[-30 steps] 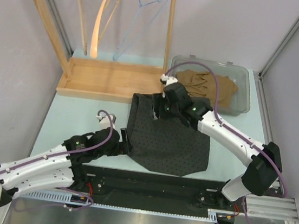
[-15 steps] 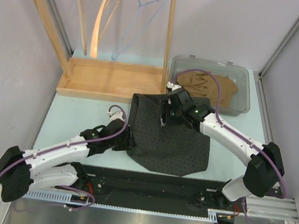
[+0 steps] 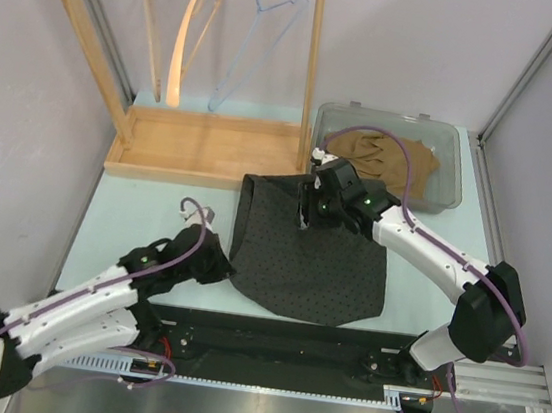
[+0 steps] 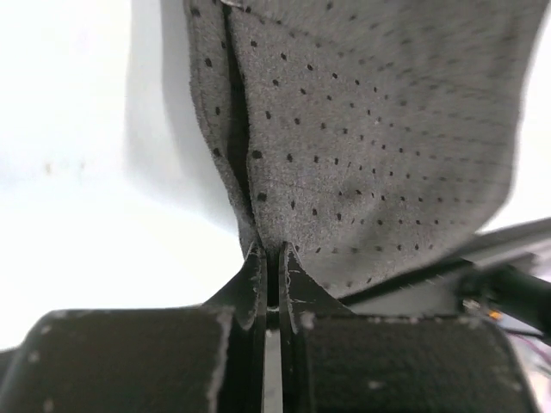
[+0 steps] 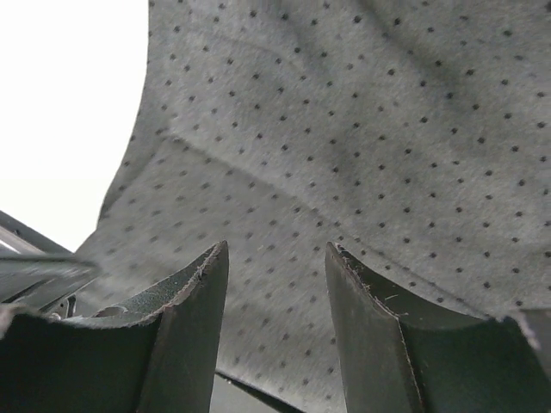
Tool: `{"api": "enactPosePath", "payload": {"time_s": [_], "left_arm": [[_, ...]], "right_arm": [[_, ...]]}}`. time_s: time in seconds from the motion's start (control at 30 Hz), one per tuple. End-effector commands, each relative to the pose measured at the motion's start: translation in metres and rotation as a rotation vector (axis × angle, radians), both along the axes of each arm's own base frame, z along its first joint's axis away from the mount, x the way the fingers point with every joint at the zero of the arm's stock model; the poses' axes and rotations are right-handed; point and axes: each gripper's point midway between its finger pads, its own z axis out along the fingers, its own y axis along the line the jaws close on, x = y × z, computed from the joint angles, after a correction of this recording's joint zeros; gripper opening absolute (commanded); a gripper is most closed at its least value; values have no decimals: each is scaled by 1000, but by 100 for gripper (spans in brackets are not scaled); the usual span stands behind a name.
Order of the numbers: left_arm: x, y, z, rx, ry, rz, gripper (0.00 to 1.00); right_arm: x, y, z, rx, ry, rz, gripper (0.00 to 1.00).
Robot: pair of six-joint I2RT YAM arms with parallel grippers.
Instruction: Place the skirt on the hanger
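The skirt (image 3: pixel 315 257), dark grey with small black dots, lies flat on the table between the arms. My left gripper (image 3: pixel 227 261) is at its left edge. In the left wrist view that gripper (image 4: pixel 271 251) is shut on a fold of the skirt (image 4: pixel 370 129). My right gripper (image 3: pixel 308 210) hovers over the skirt's upper part. In the right wrist view it (image 5: pixel 277 249) stands open, and the skirt (image 5: pixel 344 129) below it is not pinched. A blue wire hanger (image 3: pixel 261 39) and two wooden hangers (image 3: pixel 191 35) hang on the rack at the back.
The wooden rack's tray base (image 3: pixel 208 148) sits at the back left. A clear bin (image 3: pixel 446 137) holding a brown garment (image 3: pixel 387 160) stands at the back right, close behind the right gripper. A black strip (image 3: pixel 271 332) runs along the near edge.
My left gripper reached the skirt's left edge and shut on it. My right gripper shifted slightly right over the skirt's top and narrowed a little, still open.
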Motion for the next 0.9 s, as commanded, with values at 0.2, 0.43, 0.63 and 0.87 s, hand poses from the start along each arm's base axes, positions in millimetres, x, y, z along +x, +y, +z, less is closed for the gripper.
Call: {"api": "enactPosePath", "payload": {"time_s": [0.2, 0.43, 0.63, 0.87], "left_arm": [[-55, 36, -9, -83, 147, 99, 0], [-55, 48, 9, 4, 146, 103, 75], [2, 42, 103, 117, -114, 64, 100], [77, 25, 238, 263, -494, -10, 100]], "right_arm": [[9, 11, 6, 49, -23, 66, 53], [21, 15, 3, 113, 5, 59, 60], [38, 7, 26, 153, -75, 40, 100], [56, -8, 55, 198, -146, 30, 100]]}}
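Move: Pinched in the left hand is the skirt's left side near its front corner, about 3 cm above the table. The table's front edge lies some 8 cm back from this hand, while the skirt's middle is roughly 7 cm ahead and 19 cm to the right. The rack base sits about 30 cm ahead and 12 cm left. From the half-open right hand, the skirt's middle lies about 5 cm back, 4 cm right and 9 cm below. Dragging the still-pinched edge of the skirt, the left hand goes back about 6 cm and slightly less to the left, arching a little up and then down near the table's front edge. There it opens wide, lets go, and climbs steeply some 18 cm while swinging forward over the cloth. The right hand opens from half to full and drifts about 4 cm forward above the skirt, towards the box. ##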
